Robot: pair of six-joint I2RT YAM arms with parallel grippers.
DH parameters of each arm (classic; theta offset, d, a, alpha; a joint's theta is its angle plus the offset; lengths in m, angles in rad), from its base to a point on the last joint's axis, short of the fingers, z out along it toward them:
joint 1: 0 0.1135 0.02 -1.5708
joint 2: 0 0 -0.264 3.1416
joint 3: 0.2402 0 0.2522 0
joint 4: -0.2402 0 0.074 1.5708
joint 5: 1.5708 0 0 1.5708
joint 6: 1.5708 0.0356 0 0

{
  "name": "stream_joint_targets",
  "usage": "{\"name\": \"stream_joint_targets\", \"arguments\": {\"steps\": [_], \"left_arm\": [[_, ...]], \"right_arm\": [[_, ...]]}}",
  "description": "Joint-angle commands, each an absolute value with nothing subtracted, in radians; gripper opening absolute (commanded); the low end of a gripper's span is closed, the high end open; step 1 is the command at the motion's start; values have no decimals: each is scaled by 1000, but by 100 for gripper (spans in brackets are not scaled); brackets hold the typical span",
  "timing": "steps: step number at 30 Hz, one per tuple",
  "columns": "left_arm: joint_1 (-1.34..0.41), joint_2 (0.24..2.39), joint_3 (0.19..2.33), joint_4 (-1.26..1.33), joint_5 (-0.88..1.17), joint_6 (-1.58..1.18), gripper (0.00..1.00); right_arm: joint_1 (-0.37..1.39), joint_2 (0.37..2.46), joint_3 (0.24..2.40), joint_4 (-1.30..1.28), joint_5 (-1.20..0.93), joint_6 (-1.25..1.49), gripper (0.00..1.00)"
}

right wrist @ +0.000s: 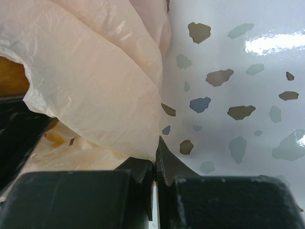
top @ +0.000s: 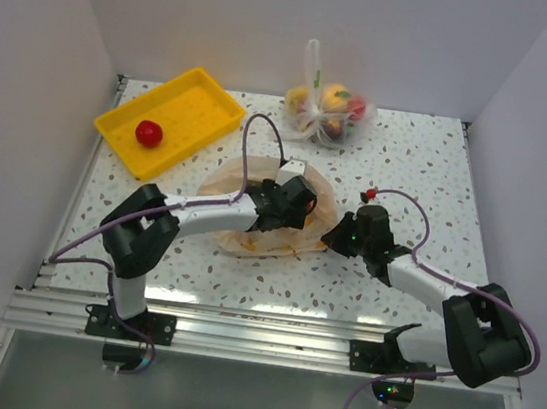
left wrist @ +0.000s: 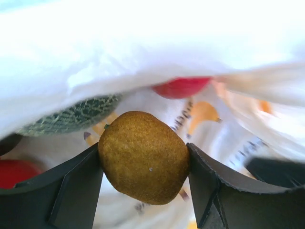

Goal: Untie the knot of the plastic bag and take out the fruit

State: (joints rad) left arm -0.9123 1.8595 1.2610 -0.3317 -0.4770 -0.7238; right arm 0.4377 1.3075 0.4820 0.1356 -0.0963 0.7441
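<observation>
The peach-orange plastic bag (top: 250,232) lies open at the table's middle. My left gripper (top: 289,205) reaches inside it and is shut on the small brown fruit (left wrist: 143,156), held between both fingers. Around it in the left wrist view lie a red fruit (left wrist: 182,87), the green fruit (left wrist: 71,117) and another red fruit (left wrist: 16,171). My right gripper (top: 335,238) is shut on the bag's right edge; the right wrist view shows the film (right wrist: 95,90) pinched at its fingertips. One red fruit (top: 149,133) lies in the yellow tray (top: 211,106). The knot is not visible.
A clear whitish bag of fruit (top: 326,111) stands at the back centre. The yellow tray sits at the back left. White walls enclose the speckled table (top: 427,184) on three sides. Cables arch over both arms.
</observation>
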Motion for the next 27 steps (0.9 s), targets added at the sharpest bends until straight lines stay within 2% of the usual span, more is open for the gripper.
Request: {"name": "stream_joint_targets", "arguments": {"steps": [1, 6, 13, 16, 19, 27], "left_arm": [[-919, 1738, 1281, -377, -379, -646, 33], [-920, 1597, 1321, -409, -262, -589, 31], [-859, 1533, 1531, -515, -50, -508, 34], [-755, 1497, 1554, -508, 26, -502, 35], [-640, 1482, 1568, -534, -14, -479, 36], [-220, 1453, 1378, -410, -98, -563, 36]], "right_arm": [[436, 1282, 474, 147, -74, 747, 0], [436, 1281, 472, 143, -68, 750, 0], [436, 1282, 472, 143, -69, 750, 0], [436, 1267, 468, 140, -63, 749, 0], [436, 1266, 468, 138, -63, 750, 0], [436, 1269, 471, 146, -72, 746, 0]]}}
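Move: My left hand already grips the orange-brown fruit low in the open peach bag. The yellow tray lies about 20 cm ahead and 33 cm left of it, some 5 cm lower. The red fruit in the tray is about 17 cm ahead and 37 cm left. The green fruit sits about 5 cm ahead and 8 cm left, and the tied clear bag 26 cm ahead, 4 cm right. From my right hand the tray is about 25 cm ahead, 36 cm left. Keeping the orange-brown fruit pinched, I lift my left hand nearly straight up out of the peach bag, drawing back and right slightly, then at roughly 22 cm swing left and forward towards the yellow tray, some 20 cm left and 12 cm forward, sinking a little at the end. The wrist rolls about 20 degrees, left side down, and the fingertips tip up. My right hand stays shut on the bag's rim, holding it still. ##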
